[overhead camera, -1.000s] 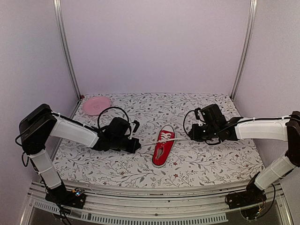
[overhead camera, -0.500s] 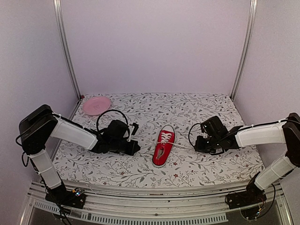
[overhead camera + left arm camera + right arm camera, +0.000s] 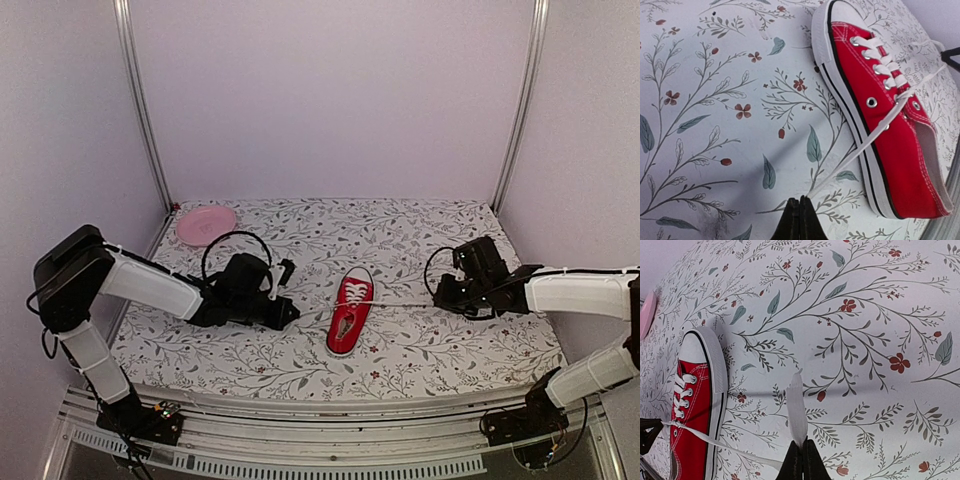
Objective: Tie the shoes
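A small red sneaker (image 3: pixel 349 311) with white laces, white sole and toe cap lies mid-table, toe pointing away. My left gripper (image 3: pixel 290 311) sits low to its left, shut on the end of the left lace (image 3: pixel 860 147), which runs taut from the upper eyelets. My right gripper (image 3: pixel 442 294) is to the shoe's right, shut on the right lace (image 3: pixel 796 410); that lace's tip sticks out past the closed fingertips. The right lace (image 3: pixel 400 300) stretches straight from the shoe (image 3: pixel 692 405) to that gripper. In the left wrist view the shoe (image 3: pixel 890 130) fills the right side.
A pink plate (image 3: pixel 206 223) rests at the table's back left corner. The floral tablecloth (image 3: pixel 400 240) covers the whole surface, with enclosure walls and metal posts on three sides. Both arms lie low over the table on either side of the shoe.
My right gripper has drawn away to the right with its lace, pulling it out straight and taut. My left gripper has stayed nearly still, holding its lace.
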`<state>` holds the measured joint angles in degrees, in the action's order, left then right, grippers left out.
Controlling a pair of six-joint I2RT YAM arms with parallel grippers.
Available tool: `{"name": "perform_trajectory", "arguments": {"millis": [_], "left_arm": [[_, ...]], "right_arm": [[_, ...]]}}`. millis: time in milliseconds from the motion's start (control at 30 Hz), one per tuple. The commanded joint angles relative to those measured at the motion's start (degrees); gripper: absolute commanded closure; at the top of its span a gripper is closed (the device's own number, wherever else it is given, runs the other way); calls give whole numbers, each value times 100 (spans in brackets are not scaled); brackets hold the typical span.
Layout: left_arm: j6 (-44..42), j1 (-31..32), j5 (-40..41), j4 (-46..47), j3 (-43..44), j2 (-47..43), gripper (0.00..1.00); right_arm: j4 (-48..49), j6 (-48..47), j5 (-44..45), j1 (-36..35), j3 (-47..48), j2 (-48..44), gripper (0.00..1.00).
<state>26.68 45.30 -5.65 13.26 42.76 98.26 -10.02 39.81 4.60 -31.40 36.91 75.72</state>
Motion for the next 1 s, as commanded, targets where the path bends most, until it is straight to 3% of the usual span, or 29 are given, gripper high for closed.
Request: {"name": "perform_trajectory", "arguments": {"millis": [0, 200, 333, 700, 967], "left_arm": [[-173, -108, -394, 116, 26, 200, 100], [-403, -145, -1476, 579, 70, 376, 100], [-603, -159, -1950, 740, 226, 488, 80], [-1097, -159, -2569, 569, 733, 967, 59], [-1035, -124, -2613, 565, 815, 1105, 56]], "right_arm": [[-135, -125, 77, 124, -178, 40, 98], [372, -49, -374, 125, -484, -52, 98], [424, -155, -432, 123, -416, -108, 98], [487, -204, -508, 122, -360, -140, 98], [588, -193, -599, 121, -350, -63, 98]]}}
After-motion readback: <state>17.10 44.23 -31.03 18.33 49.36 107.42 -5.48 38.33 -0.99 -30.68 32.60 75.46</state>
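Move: The lace knot on the red shoe lies about 10 cm to the right of the left gripper and 2 cm ahead, at nearly the same height; the shoe's middle is some 11 cm to the right, straight across and slightly lower. From the right gripper, which holds the other lace end, the knot is roughly 19 cm to the left, 1 cm back and 3 cm lower. Open the left gripper to a bit under half so it lets go of its lace end, and bring it about 6 cm right and 3 cm back, in beside the shoe near the knot, turning it some 25 degrees clockwise. Keep the other lace end pinched in the right gripper while easing it back and down 1 to 2 cm. ##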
